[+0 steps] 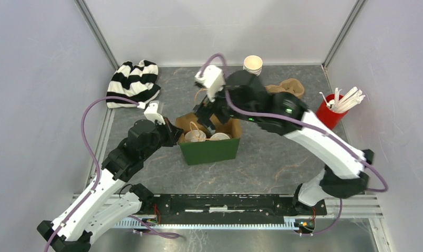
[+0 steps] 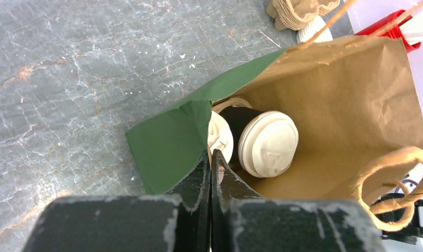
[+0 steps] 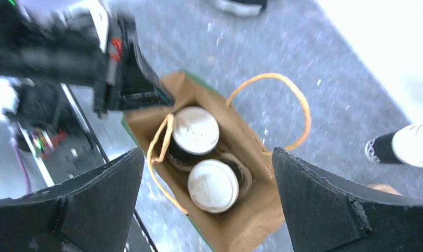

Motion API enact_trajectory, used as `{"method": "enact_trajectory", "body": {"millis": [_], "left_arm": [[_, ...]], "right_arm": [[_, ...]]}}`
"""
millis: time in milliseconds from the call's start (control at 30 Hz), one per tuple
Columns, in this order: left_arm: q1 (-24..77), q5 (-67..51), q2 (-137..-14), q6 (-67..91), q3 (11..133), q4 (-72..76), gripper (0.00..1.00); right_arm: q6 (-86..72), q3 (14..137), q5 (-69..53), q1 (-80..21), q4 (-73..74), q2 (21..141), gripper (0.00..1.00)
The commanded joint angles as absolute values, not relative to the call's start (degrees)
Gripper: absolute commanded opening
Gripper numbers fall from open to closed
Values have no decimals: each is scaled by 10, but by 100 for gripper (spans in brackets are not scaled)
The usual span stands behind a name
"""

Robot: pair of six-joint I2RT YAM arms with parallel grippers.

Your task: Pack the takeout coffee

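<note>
Two takeout coffee cups [image 3: 195, 130] [image 3: 213, 185], dark with white lids, stand side by side inside a paper bag [image 1: 212, 149] that is green outside and brown inside. In the left wrist view one lid [image 2: 268, 143] shows fully and the other [image 2: 221, 135] is half hidden behind the bag's green wall [image 2: 167, 142]. My left gripper [image 2: 209, 155] is shut on the bag's left rim, pinching the paper. My right gripper [image 3: 207, 152] hangs open above the bag's mouth, holding nothing, with both cups between its spread fingers in its own view.
A black-and-white striped cloth [image 1: 133, 81] lies at the back left. A stack of pale paper cups [image 1: 253, 64] and brown pulp carriers [image 1: 286, 86] sit at the back. A red cup of white stirrers [image 1: 332, 109] stands at the right. The bag's twine handles [image 3: 282, 84] stick up.
</note>
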State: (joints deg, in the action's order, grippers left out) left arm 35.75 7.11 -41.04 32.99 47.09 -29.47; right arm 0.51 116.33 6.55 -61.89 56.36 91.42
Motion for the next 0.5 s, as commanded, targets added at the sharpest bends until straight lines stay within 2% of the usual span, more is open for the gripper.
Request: {"method": "enact_trajectory", "body": {"millis": [0, 133, 200, 300, 333, 400, 467], "left_arm": [[358, 72, -390, 272, 453, -223, 2], [358, 58, -382, 260, 447, -223, 2], [358, 61, -380, 257, 447, -223, 2], [359, 82, -389, 271, 459, -237, 2], [358, 87, -400, 279, 467, -254, 6], [359, 110, -419, 305, 492, -289, 28], [358, 125, -436, 320, 516, -318, 38]], "right_arm": [[-54, 1107, 93, -622, 402, 789, 98], [-44, 982, 253, -621, 287, 679, 98], [-20, 945, 347, -621, 262, 651, 98], [37, 914, 412, -615, 234, 638, 98], [52, 918, 420, -611, 233, 647, 98], [67, 942, 424, -600, 251, 672, 98], [64, 968, 422, -578, 285, 708, 98]]}}
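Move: Above the paper bag, the right hand hangs wide open: the bag's middle is roughly 25 cm below it and a couple of cm ahead, neither left nor right. From this hand the cup stack stands about 28 cm ahead and 18 cm to the right, the cup carriers some 24 cm ahead and 30 cm right, both far below. The left hand pinches the bag's left rim; the bag's middle lies about 11 cm to its right, 2 cm ahead and 11 cm below. Rising clear of the bag, the empty right hand sweeps to its right by about 15 cm while climbing some 12 cm, and late on eases a little forward; its wrist swings clockwise and lifts the fingers from the bag towards the far wall, jaws staying wide. The left hand stays at the bag's left rim and only at the end begins to part its fingers, loosening its pinch. ##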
